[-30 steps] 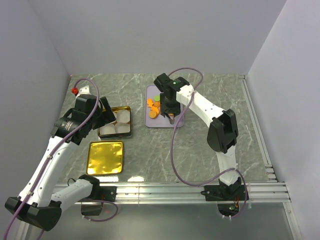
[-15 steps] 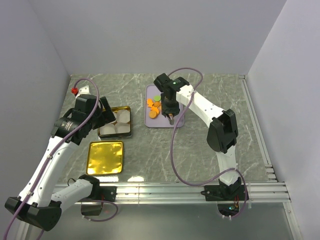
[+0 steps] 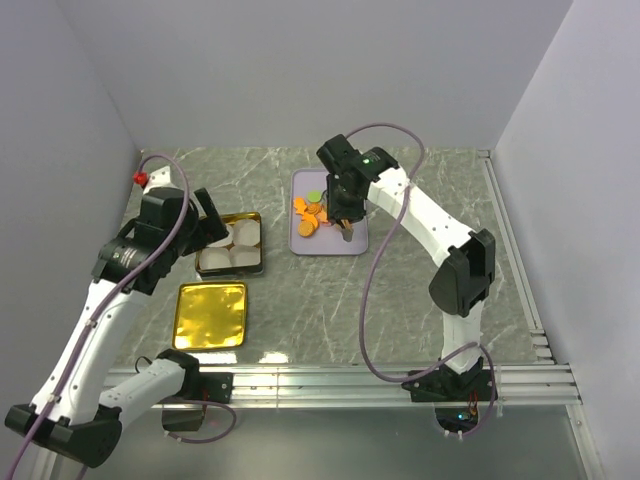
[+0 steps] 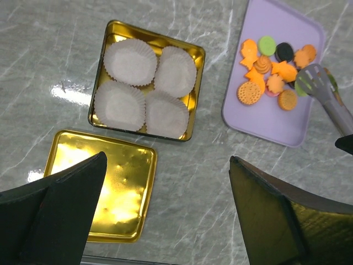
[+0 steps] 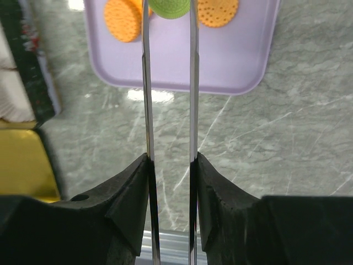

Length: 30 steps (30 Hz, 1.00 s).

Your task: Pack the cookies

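Note:
The cookies are small orange, black, green and pink pieces heaped at the left of a purple tray; they also show in the left wrist view. My right gripper is shut on metal tongs that reach down onto the tray. A lime green cookie sits between the tong tips, with orange cookies beside it. My left gripper is open and empty, raised above the table near the gold tin; its jaws stand wide apart in its own view.
A square gold tin holds several white paper cups. Its gold lid lies flat in front of it, also seen in the left wrist view. Grey walls close the left, back and right sides.
My right arm has swung its elbow to the right while the tongs stayed over the cookies on the tray. My left arm has risen slightly.

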Tool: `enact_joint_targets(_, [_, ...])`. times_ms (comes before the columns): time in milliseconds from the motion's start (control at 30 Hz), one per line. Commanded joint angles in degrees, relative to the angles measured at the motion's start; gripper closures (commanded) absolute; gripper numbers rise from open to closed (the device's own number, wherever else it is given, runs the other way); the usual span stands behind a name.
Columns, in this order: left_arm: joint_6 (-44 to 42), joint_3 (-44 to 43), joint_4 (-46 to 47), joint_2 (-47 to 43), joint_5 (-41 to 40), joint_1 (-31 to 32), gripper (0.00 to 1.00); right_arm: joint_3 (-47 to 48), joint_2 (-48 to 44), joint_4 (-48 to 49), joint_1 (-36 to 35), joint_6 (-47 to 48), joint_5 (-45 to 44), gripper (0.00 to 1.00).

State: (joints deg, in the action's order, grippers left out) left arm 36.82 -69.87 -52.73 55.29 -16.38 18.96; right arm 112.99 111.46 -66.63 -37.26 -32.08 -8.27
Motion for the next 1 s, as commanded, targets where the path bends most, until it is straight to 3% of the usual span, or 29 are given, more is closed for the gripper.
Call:
enact_joint_targets(0, [-0.3, -3.0, 2.6, -3.6, -1.9, 0.2, 0.01, 1.6, -5.1, 2.3, -1.1, 0.4, 3.3, 0.62])
enact_joint_targets(167, [0.7, 0.2, 5.4, -9.7, -3.0, 0.2, 0.01, 6.3, -4.2, 3.2, -5.3, 1.0, 7.4, 0.62])
enact_joint_targets(500, [-2.8, 13.1, 19.7, -30.1, 3.8, 0.2, 0.00, 14.4, 3.4, 11.7, -11.3, -1.5, 20.7, 0.61])
enact_joint_targets(700, [0.4, 9.2, 13.5, -30.5, 8.4, 0.2, 0.01, 15.0, 8.2, 18.5, -12.1, -3.5, 27.4, 0.61])
enact_joint_targets(967, [1.0, -0.1, 5.5, -30.8, 12.5, 0.2, 0.01, 17.4, 14.8, 23.6, -13.2, -5.5, 29.6, 0.61])
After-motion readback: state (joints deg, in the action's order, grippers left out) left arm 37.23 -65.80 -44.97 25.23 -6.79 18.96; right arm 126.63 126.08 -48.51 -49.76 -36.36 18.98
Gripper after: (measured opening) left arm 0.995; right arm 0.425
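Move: The right hand grips the tongs with a green cookie in their tips. The gold box of paper cups lies about 30 cm to its left, some 3 cm farther out and 16 cm below. The lilac tray is about 11 cm ahead and 4 cm left; the gold lid lies about 35 cm left and 16 cm back. The left hand, empty and open, has the box about 12 cm ahead, straight on, and 25 cm below. Still gripping the tongs, whose tips keep the green cookie pinched, the right hand swings about 21 cm left and 5 cm back from the tray towards the gold box, arching up some 8 cm and sinking again, turning counter-clockwise while its left side rises. The empty left hand stays open and backs away up and back, about 10 cm each way, tipping its fingers upward some 30 degrees. ##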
